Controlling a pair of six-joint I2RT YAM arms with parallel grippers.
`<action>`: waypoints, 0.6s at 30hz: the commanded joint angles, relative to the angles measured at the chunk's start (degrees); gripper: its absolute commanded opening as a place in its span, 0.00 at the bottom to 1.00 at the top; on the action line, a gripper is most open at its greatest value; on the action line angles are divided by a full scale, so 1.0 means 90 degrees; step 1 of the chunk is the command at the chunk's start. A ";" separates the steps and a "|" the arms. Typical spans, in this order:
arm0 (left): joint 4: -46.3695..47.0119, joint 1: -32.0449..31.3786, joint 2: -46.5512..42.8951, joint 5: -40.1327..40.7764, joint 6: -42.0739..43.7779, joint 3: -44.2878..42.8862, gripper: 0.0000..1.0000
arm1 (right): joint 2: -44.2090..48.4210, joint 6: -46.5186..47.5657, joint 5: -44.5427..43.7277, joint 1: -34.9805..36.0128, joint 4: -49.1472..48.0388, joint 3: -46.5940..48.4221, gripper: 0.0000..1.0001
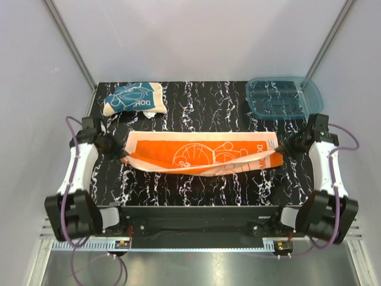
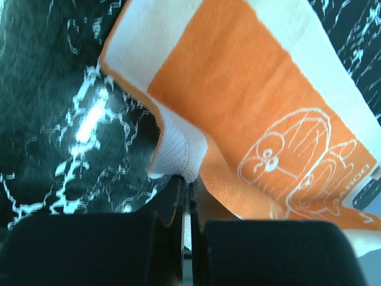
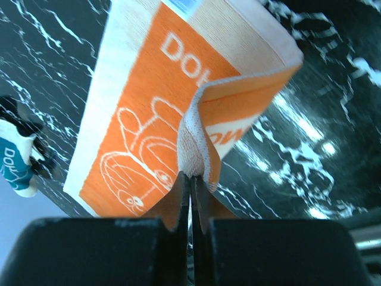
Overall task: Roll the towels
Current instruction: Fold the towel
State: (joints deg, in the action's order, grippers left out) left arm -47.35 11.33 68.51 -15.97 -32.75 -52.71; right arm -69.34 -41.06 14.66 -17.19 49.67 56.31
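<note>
The orange towel (image 1: 202, 152) lies stretched across the middle of the black marbled table, its white line print facing up and its near edge lifted and folded over. My left gripper (image 1: 124, 158) is shut on the towel's near left corner (image 2: 178, 152). My right gripper (image 1: 280, 154) is shut on its near right corner (image 3: 196, 149). In both wrist views the cream mesh back bunches just above the closed jaws. The teal towel (image 1: 133, 99) sits crumpled at the back left, also glimpsed as a teal towel edge (image 3: 15, 167) in the right wrist view.
A translucent blue plastic tray (image 1: 284, 97) stands at the back right corner of the table (image 1: 202, 113). Grey walls and metal frame posts enclose the sides and back. Both arm bases sit at the near edge.
</note>
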 commanded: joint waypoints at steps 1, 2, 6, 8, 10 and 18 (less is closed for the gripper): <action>0.0719 0.0020 0.0695 -0.0070 0.0085 -0.0500 0.00 | -0.0525 -0.0086 0.0139 0.0162 -0.0762 0.0500 0.00; 0.0778 0.0010 0.0824 -0.0091 0.0046 -0.0549 0.00 | -0.0683 -0.0106 0.0130 0.0201 -0.0831 0.0539 0.00; 0.1023 -0.0116 0.1410 -0.0101 -0.0101 -0.0881 0.00 | -0.1512 -0.0126 0.0081 0.0406 -0.1134 0.0842 0.00; 0.1091 -0.0126 0.1741 -0.0072 -0.0140 -0.1124 0.00 | -0.1738 -0.0125 0.0052 0.0416 -0.1202 0.1017 0.00; 0.1092 -0.0136 0.1967 -0.0052 -0.0150 -0.1311 0.00 | -0.2031 -0.0077 -0.0007 0.0416 -0.1241 0.1164 0.00; 0.0984 -0.0136 0.2866 -0.0052 -0.0150 -0.2131 0.00 | -0.2793 0.0031 -0.0036 0.0426 -0.1232 0.1887 0.00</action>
State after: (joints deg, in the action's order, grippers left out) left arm -39.94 10.11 93.10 -16.25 -33.85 -68.27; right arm -93.51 -41.74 14.61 -13.58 40.18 69.41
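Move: Both closed grippers hold the orange towel's near corners, lifted roughly 8 cm off the table on the left and 9 cm on the right. The towel's far left corner lies some 15 cm ahead of the left hand and 1 cm to its right; its far right corner is about 13 cm ahead of the right hand and 1 cm to its left. Beyond them, the blue towel's middle is about 33 cm ahead of the left hand and 3 cm right, the teal tray's middle 31 cm ahead of the right hand and 4 cm right. Side by side, both arms sweep the pinched near edge of the orange towel forward about 10 cm over its lying half, towards the far edge. They sink 2 to 3 cm for roughly the first half of the way, then run on nearly level, the wrists hardly turning and the fingers keeping their pinch on the corners. ##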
